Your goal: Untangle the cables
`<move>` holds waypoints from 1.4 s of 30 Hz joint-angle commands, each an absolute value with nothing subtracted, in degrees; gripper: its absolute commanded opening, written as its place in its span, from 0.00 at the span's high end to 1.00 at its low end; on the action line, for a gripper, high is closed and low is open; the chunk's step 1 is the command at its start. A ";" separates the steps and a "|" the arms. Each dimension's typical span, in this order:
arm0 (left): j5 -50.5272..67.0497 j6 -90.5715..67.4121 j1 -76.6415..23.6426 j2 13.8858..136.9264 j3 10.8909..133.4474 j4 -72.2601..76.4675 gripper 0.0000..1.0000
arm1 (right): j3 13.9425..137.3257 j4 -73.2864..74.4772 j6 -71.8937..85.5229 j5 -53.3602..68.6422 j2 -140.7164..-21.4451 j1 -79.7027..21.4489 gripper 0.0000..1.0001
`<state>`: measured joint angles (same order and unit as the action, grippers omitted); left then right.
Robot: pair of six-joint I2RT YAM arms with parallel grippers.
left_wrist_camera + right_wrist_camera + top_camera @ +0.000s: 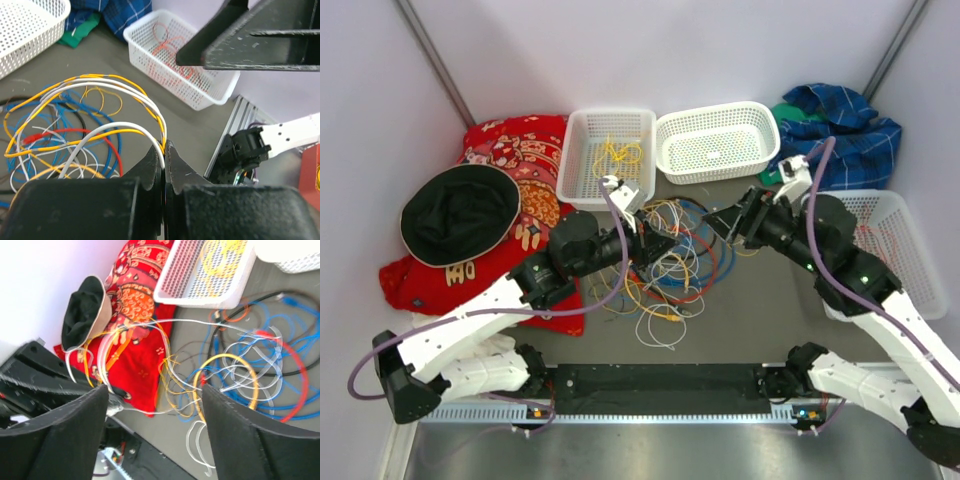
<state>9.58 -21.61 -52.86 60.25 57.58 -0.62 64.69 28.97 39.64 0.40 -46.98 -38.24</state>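
The cables (672,268) lie as a tangle of yellow, blue, white, red and black loops on the grey table between the arms. My left gripper (658,243) is at the tangle's left side. In the left wrist view it (164,150) is shut on a white and a yellow cable that arch up from the pile (75,125). My right gripper (722,223) hangs open and empty above the tangle's right edge. In the right wrist view its jaws (154,390) stand wide apart over the cables (260,355), touching nothing.
A white basket (570,150) holding yellow cables and an empty white basket (715,108) stand at the back. A third basket (905,200) at the right holds red cables (172,52). A red cloth (510,165) with a black hat (460,212) lies left. A blue plaid cloth (845,130) lies back right.
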 commanded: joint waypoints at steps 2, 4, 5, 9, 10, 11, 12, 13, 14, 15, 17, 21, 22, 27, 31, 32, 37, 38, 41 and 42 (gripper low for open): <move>10.37 -20.30 -52.82 58.71 57.13 -2.46 1.00 | 64.86 19.61 45.34 6.85 -52.28 -38.76 0.30; 10.55 -20.57 -52.82 58.36 56.43 -1.67 1.00 | 64.86 17.76 47.72 8.78 -53.26 -38.76 0.30; 10.55 -20.48 -52.82 58.10 56.25 -1.50 1.00 | 64.69 16.62 48.68 9.49 -54.22 -38.76 0.30; 10.28 -20.13 -52.82 57.31 55.81 -1.23 1.00 | 63.55 10.47 54.82 15.11 -57.20 -38.14 0.32; 10.28 -20.13 -52.82 57.30 55.64 -1.14 1.00 | 63.20 9.85 55.63 16.51 -57.65 -37.88 0.32; 10.28 -20.13 -52.82 57.22 55.55 -1.14 1.00 | 63.02 9.15 56.33 17.13 -58.00 -37.71 0.33; 10.37 -20.13 -52.82 57.13 55.29 -0.97 1.00 | 62.58 8.27 57.56 17.49 -58.70 -37.71 0.35; 10.46 -20.21 -52.82 56.95 55.11 -0.79 1.00 | 62.14 7.13 58.26 18.36 -58.97 -37.62 0.36; 10.63 -20.30 -52.82 56.87 55.02 -0.62 1.00 | 61.96 6.60 58.79 18.89 -59.50 -37.53 0.38; 10.63 -20.39 -52.82 56.78 54.85 -0.44 1.00 | 61.88 6.24 59.49 19.42 -59.94 -37.44 0.40; 10.72 -20.48 -52.82 56.69 54.58 -0.44 1.00 | 61.96 6.42 60.03 20.65 -61.34 -37.44 0.43; 10.72 -20.57 -52.82 56.25 54.05 -0.44 1.00 | 60.74 5.54 61.61 20.92 -62.22 -37.53 0.56; 10.72 -20.57 -52.82 56.08 53.88 -0.44 1.00 | 60.38 5.28 61.79 21.00 -62.31 -37.44 0.60; 10.90 -20.83 -52.82 55.55 53.17 -0.44 1.00 | 60.56 6.32 61.00 19.96 -62.49 -37.44 1.00; 8.71 -20.83 -52.82 54.85 53.52 -2.97 0.90 | 63.62 11.94 55.83 14.87 -60.30 -37.44 1.00; 5.74 -20.83 -52.82 54.67 53.79 -4.29 0.71 | 64.76 13.95 52.07 14.16 -59.86 -37.53 1.00; -12.62 -22.40 -52.74 54.41 56.86 -17.20 0.01 | 72.15 27.12 38.43 8.37 -55.55 -37.53 1.00; -17.62 -22.85 -52.73 54.23 57.04 -18.44 0.01 | 72.59 28.38 35.36 7.65 -54.85 -37.44 1.00; -21.79 -23.03 -52.65 53.00 56.69 -18.81 0.01 | 73.74 31.90 31.22 6.94 -52.56 -37.53 1.00; -23.28 -23.03 -52.56 52.65 56.17 -18.20 0.01 | 73.91 32.34 30.85 7.03 -52.12 -37.53 1.00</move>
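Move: The left gripper is shut on the arched bundle of white and yellow cables; the open right gripper waits about 9 cm to that hand's right and 1 cm farther out, nearly level with it. From the right hand, the free stretch of bundle to grip lies some 8 cm left and 2 cm ahead, at its own height. The cable pile is about 12 cm ahead of the right hand, 5 cm left and 28 cm below, with a white loop 4 cm back, 10 cm left, 29 cm below. The right hand reaches about 9 cm left, with a little forward and down, tipping its fingers down and rolling its left side up, and shuts on the white and yellow bundle beside the left fingertips, which keep their grip while sinking roughly 3 cm. The left fingers then spread wide, let go and draw off left, down and somewhat forward, the wrist turning some 20 degrees counter-clockwise, as the right hand, still shut on the bundle, pulls back right about 6 cm and rises about 4 cm, undoing most of its tilt. ##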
